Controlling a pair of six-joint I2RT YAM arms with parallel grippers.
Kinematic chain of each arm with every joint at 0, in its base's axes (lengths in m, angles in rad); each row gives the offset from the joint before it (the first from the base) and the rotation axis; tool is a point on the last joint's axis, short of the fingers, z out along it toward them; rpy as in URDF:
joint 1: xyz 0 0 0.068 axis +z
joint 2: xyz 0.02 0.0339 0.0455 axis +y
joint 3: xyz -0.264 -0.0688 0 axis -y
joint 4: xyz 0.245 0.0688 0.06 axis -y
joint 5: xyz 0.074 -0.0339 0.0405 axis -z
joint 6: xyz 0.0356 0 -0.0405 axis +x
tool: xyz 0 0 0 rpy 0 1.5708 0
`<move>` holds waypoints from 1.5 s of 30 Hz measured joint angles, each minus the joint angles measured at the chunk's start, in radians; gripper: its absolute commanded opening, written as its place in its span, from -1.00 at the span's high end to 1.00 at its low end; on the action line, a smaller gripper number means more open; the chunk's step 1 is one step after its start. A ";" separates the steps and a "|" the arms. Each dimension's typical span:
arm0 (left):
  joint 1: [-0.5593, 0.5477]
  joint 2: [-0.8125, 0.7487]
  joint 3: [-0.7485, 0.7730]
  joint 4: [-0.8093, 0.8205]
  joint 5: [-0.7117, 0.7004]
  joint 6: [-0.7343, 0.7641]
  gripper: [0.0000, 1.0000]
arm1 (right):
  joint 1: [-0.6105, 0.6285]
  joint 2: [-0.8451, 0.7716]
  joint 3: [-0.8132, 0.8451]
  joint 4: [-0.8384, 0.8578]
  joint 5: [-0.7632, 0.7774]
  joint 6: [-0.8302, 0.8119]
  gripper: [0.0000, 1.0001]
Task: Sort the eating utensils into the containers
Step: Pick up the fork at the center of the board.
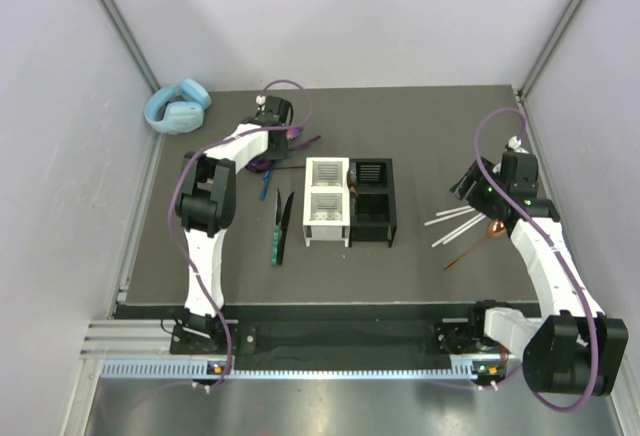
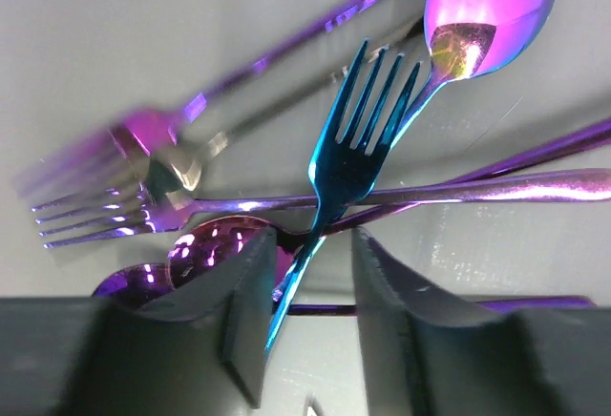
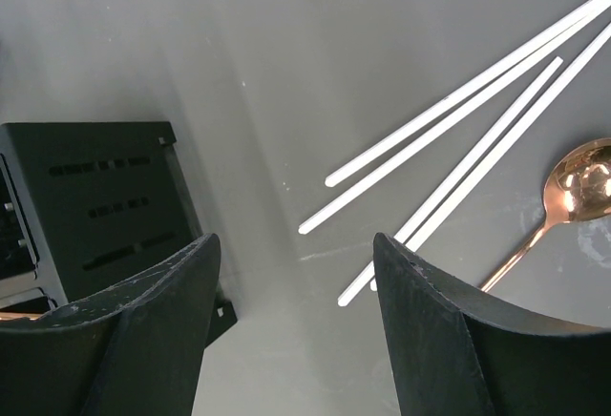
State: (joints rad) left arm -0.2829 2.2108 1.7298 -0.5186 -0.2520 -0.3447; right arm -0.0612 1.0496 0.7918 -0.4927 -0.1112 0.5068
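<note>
A pile of iridescent purple spoons and forks (image 1: 292,144) lies left of the containers. In the left wrist view a blue fork (image 2: 353,139) rests across a purple spoon (image 2: 487,6) and a purple fork (image 2: 95,206). My left gripper (image 2: 310,292) straddles the blue fork's handle, which lies against the left finger with a gap to the right finger. The white caddy (image 1: 327,201) and black caddy (image 1: 372,201) stand mid-table. My right gripper (image 3: 296,282) hangs open above bare table, with the white sticks (image 3: 458,101) and a copper spoon (image 3: 578,187) beyond it.
Light-blue headphones (image 1: 178,106) sit at the back left corner. A green-handled knife (image 1: 275,246) and a dark utensil (image 1: 286,211) lie left of the white caddy. The black caddy (image 3: 95,197) is to the left of my right gripper.
</note>
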 measured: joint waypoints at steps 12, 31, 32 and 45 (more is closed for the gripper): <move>0.000 -0.002 0.010 0.001 -0.004 0.007 1.00 | 0.000 0.000 -0.026 0.014 -0.007 -0.002 -0.31; 0.002 -0.161 -0.100 0.003 0.094 -0.002 1.00 | 0.000 0.031 -0.048 0.047 -0.023 -0.001 -0.35; 0.002 -0.180 -0.107 0.003 0.105 -0.005 1.00 | 0.000 0.032 -0.049 0.051 -0.024 -0.001 -0.35; 0.001 -0.558 -0.331 0.047 0.129 -0.039 1.00 | 0.000 0.051 -0.066 0.080 -0.026 -0.001 -0.36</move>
State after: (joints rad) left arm -0.2821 1.6527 1.3987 -0.4713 -0.1230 -0.3836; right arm -0.0612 1.1007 0.7261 -0.4126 -0.1375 0.5056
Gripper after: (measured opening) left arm 0.023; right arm 0.677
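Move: The blue fork lies on the pile between the left hand's open fingers, its middle about 2 cm back, 1 cm left and 1 cm below. The purple spoon bowls are about 4 cm left, the purple fork heads some 8 cm left and 3 cm ahead, and the pink spoon bowl 8 cm ahead and 5 cm right. The knives lie roughly 18 cm back, 2 cm right. From the right hand, the blue fork is about 52 cm left, 6 cm ahead and 11 cm down. The blue fork is pinched just behind its neck as the left fingers shut on it, then drawn slightly back along the table before the hand lifts it about 13 cm, and some 6 cm back, off the pile; the wrist tips the fingers forward and rolls its left side down, roughly 10 degrees each. The open, empty right hand sinks about 3 cm towards the white chopsticks. ##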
